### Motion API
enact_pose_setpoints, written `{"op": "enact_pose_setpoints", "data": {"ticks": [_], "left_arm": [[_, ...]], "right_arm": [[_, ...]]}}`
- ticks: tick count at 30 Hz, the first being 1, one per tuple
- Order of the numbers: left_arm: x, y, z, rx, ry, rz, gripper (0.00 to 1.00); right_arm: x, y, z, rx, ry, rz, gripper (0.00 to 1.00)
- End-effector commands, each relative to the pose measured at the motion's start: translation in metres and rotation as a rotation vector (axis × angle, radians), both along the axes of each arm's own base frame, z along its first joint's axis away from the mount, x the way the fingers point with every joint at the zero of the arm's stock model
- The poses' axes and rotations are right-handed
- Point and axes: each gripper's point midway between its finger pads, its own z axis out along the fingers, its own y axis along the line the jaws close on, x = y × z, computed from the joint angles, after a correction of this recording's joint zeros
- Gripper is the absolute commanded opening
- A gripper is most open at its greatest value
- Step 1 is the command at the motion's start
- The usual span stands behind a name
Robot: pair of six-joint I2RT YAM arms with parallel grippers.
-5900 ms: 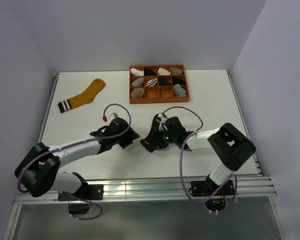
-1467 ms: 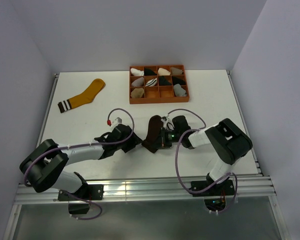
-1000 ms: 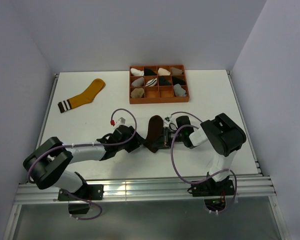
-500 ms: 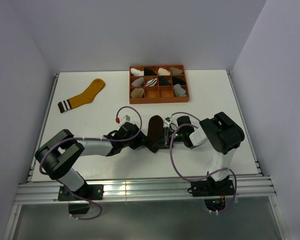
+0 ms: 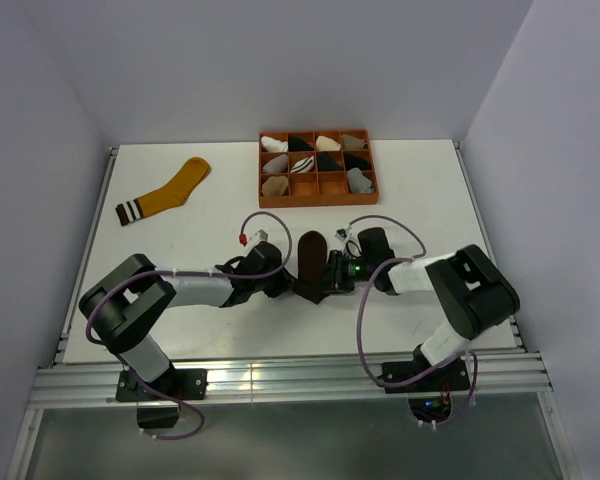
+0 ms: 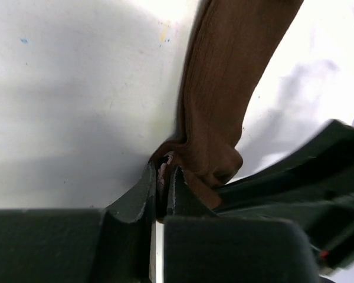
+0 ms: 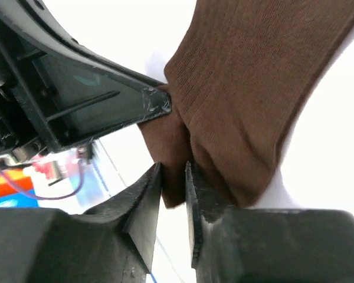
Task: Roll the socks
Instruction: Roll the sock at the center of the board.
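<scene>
The dark brown sock (image 5: pixel 309 256) lies in the middle of the table, running away from the arms, with both grippers meeting at its near end. My left gripper (image 5: pixel 283 284) comes in from the left. In the left wrist view it (image 6: pixel 163 172) is shut on the bunched edge of the sock (image 6: pixel 224 88). My right gripper (image 5: pixel 329 284) comes in from the right. In its own view its jaws (image 7: pixel 173 169) stand slightly apart, with a fold of the sock (image 7: pixel 253 88) hanging between them. A mustard-yellow sock (image 5: pixel 166 191) with a striped cuff lies flat at the far left.
An orange tray (image 5: pixel 318 204) with many compartments stands at the back centre and holds small white, black and beige sock bundles. Purple cables loop above both wrists. The metal rail runs along the near table edge, and the walls close in left and right.
My left gripper has slid right up to the brown sock and closed on its edge. The right jaws have parted a little. The sock's near end is now bunched between the two grippers.
</scene>
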Motion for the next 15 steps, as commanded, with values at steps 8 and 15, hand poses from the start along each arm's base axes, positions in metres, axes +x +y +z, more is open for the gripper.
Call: {"op": "enact_pose_setpoints", "data": {"ticks": [8, 15], "left_arm": [[-0.015, 0.033, -0.024, 0.217, 0.066, -0.012, 0.0], [-0.009, 0.039, -0.029, 0.27, 0.083, -0.037, 0.0]], "right_arm": [[0.059, -0.03, 0.049, -0.275, -0.284, -0.115, 0.33], [0.081, -0.023, 0.044, -0.328, -0.318, -0.124, 0.31]]}}
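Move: Roughly 11 cm ahead of the right hand and 2 cm to its left lies the toe end of the brown sock, flat on the board about 2 cm lower. The rumpled cuff end is about level with that hand and 2 cm to its left; the left gripper is some 7 cm to its left, also level. The box's middle is about 30 cm ahead, hardly left. From the left hand the toe is about 11 cm ahead and 4 cm right. Coming free of the cuff end, the right hand rises and swings forward towards the toe, some 7 cm forward, 5 cm up and a little right, its slightly parted fingers tipping more downward and forward by about 20 degrees. The left fingers stay shut on the left edge of the cuff end and hold it down in place, rolling only slightly. ##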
